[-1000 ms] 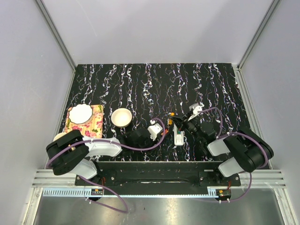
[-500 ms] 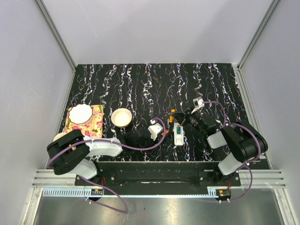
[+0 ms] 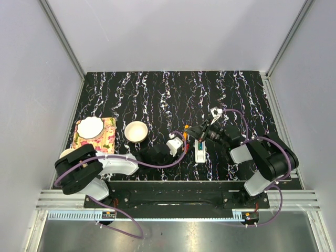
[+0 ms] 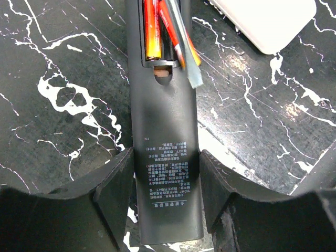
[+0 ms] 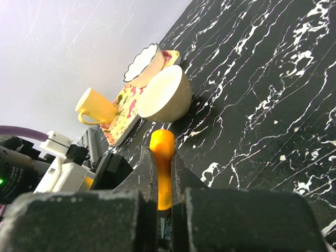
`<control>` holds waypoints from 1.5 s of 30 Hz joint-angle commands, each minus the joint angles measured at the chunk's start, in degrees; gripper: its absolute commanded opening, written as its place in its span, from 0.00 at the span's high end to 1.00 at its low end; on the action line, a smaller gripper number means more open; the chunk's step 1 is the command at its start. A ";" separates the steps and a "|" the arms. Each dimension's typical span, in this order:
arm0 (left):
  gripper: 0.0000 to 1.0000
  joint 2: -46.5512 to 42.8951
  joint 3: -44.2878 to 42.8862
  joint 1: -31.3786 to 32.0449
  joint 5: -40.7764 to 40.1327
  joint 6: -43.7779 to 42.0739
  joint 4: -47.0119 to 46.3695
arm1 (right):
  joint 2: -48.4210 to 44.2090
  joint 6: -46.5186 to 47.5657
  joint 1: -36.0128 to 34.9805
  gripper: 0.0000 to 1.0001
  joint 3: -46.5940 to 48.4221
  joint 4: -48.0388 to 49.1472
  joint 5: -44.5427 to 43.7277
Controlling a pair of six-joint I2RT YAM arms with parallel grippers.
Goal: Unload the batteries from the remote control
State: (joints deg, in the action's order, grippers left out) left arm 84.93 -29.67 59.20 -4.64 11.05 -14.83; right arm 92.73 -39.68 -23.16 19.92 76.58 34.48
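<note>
The white remote control (image 3: 200, 152) lies on the black marbled table between the arms, and blue and green batteries (image 3: 200, 144) show in its slot. Its plain white end (image 4: 265, 23) appears in the left wrist view. My left gripper (image 4: 165, 210) is shut on a second, black remote (image 4: 165, 152) whose open bay holds red-orange cells (image 4: 151, 31). My right gripper (image 5: 164, 157) is shut on an orange stick (image 5: 163, 152) just above that black remote. The stick's grey flat tip (image 4: 191, 76) rests across the bay's edge.
A cream bowl (image 3: 136, 131) stands left of the grippers. Further left, a white scalloped dish (image 3: 90, 126) sits on a floral mat (image 3: 107, 139). A yellow cup (image 5: 94, 107) stands near the left arm. Enclosure walls ring the table.
The right arm has shifted slightly left and carried the orange stick over to the black remote. The left gripper has stayed put.
</note>
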 commanded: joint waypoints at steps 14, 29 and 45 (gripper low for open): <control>1.00 3.14 0.05 -0.05 0.07 2.05 2.53 | -8.26 7.68 0.48 1.00 1.17 -1.94 -4.76; 1.00 2.35 -1.35 -0.05 -1.68 2.40 4.02 | -16.00 14.63 0.48 1.00 -0.14 -16.64 -4.15; 0.10 -8.88 -6.18 -0.84 -4.23 7.84 13.15 | -13.63 10.07 0.48 1.00 -3.67 0.06 -9.96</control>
State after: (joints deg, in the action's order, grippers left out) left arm 83.83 -33.43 59.18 -6.57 15.68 -6.28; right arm 79.20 -27.00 -22.81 15.05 68.93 24.34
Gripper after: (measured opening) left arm 0.808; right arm 0.037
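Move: About 4 cm ahead of the left hand and 5 cm to its right, roughly at its height, lies the half-raised battery in the black remote that this hand already grips. From the right hand, which holds the yellow screwdriver, that battery is some 6 cm back, 1 cm right and 9 cm down. The second battery sits 1 cm farther forward and 1 cm left of it. The white case lies about 5 cm to its right and 1 cm nearer the base. Prying with the screwdriver shaft already at the tilted battery, the right hand eases slightly down and back, then lifts by about 5 cm, tipping its fingers upward and turning a little clockwise. It next sinks part-way and shifts some 2 cm right, keeping its grip. The left hand steadies the remote almost motionless, then opens and frees it at the very end. ##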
